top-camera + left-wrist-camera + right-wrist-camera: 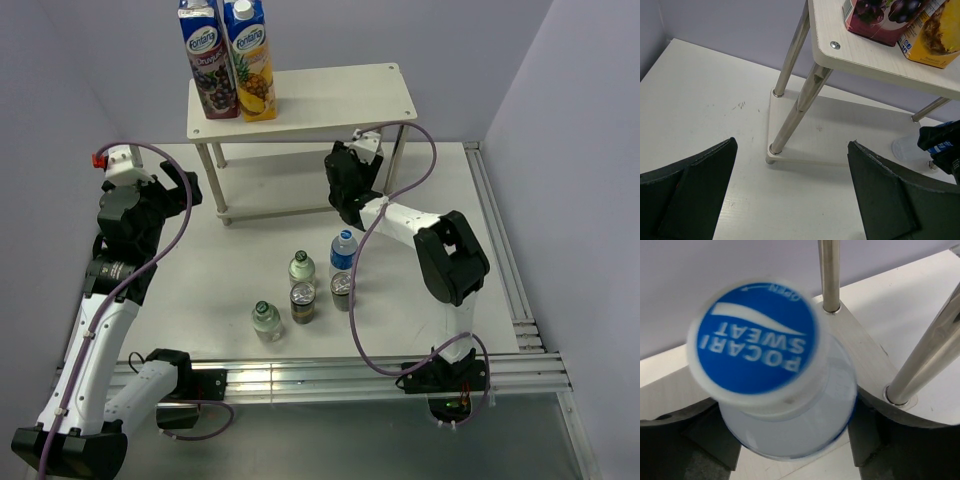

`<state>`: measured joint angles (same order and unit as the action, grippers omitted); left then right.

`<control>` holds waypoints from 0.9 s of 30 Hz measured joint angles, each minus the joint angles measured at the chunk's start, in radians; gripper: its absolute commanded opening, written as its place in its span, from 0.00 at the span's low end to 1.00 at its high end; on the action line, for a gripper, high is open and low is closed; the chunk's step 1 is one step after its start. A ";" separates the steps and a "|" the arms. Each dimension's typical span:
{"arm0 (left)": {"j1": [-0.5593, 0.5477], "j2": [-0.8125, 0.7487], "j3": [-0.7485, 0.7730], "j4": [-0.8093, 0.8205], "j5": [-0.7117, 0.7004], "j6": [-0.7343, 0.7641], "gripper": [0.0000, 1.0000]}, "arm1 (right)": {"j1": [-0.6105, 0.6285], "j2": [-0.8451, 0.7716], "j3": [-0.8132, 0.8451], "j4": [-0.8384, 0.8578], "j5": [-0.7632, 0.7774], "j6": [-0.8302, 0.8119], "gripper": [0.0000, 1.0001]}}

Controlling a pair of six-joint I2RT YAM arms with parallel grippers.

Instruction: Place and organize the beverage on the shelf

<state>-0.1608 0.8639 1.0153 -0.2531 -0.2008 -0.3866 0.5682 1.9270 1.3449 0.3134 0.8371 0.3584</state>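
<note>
A clear water bottle with a blue Pocari Sweat cap stands between the fingers of my right gripper, on the lower board of the cream shelf. Its cap is blurred while the shelf legs are sharp, and the jaws stand loosely on either side of it. From above, the right gripper reaches under the shelf's top board. The left wrist view shows the bottle's base on the lower board. My left gripper is open and empty, left of the shelf.
On the table in front stand a second water bottle, two green-capped bottles and two cans. Two juice cartons stand on the top board's left end. Thin metal legs flank the right gripper.
</note>
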 measured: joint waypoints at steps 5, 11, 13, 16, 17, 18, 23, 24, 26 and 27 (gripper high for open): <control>0.000 0.000 0.000 0.000 0.000 0.000 0.99 | -0.002 0.000 0.004 0.010 0.005 0.007 1.00; 0.000 0.000 0.000 0.000 0.000 0.000 0.99 | -0.003 0.000 0.004 0.013 0.008 0.007 1.00; 0.000 0.000 0.000 0.000 0.000 0.000 0.99 | -0.003 -0.005 0.004 0.010 0.007 0.007 1.00; 0.000 0.000 0.000 0.000 0.000 0.000 0.99 | -0.003 -0.033 -0.020 0.000 0.006 0.007 1.00; 0.000 0.000 0.000 0.000 0.000 0.000 0.99 | -0.002 -0.051 -0.034 -0.001 0.003 0.007 1.00; 0.000 0.000 0.000 0.000 0.000 0.000 0.99 | -0.001 -0.074 -0.051 -0.002 0.003 0.006 1.00; 0.000 0.000 0.000 0.000 -0.004 0.000 0.99 | 0.018 -0.214 -0.137 -0.006 -0.002 0.007 1.00; 0.000 0.000 0.000 0.000 -0.006 0.000 0.99 | 0.023 -0.246 -0.148 -0.008 -0.001 0.007 1.00; 0.000 0.000 0.000 0.000 -0.007 0.000 0.99 | 0.032 -0.299 -0.166 -0.014 0.000 0.010 1.00; 0.000 0.000 0.000 0.000 -0.007 0.000 0.99 | 0.037 -0.326 -0.174 -0.016 -0.002 0.011 1.00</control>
<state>-0.1604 0.8639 1.0153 -0.2531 -0.2077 -0.3866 0.6052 1.6009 1.1709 0.2970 0.8356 0.3695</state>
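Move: Inside the shelf's right end, the right hand's fingers surround the blue-labelled water bottle on the lower board, its middle practically at the hand point, some 2 cm below. The front right post stands about 7 cm to the hand's right and 2 cm back. The other blue-capped bottle is roughly 21 cm back, level sideways, with a silver can about 28 cm back. From the left hand, the shelved bottle lies roughly 18 cm ahead, 34 cm right and 18 cm below. Opening wide while staying almost in place, the right hand's fingers let go of the water bottle on the lower board. The hand then speeds up and away from the bottle, rising about 8 cm while drawing back some 6 cm out of the shelf, its fingertips tilting up slightly. ##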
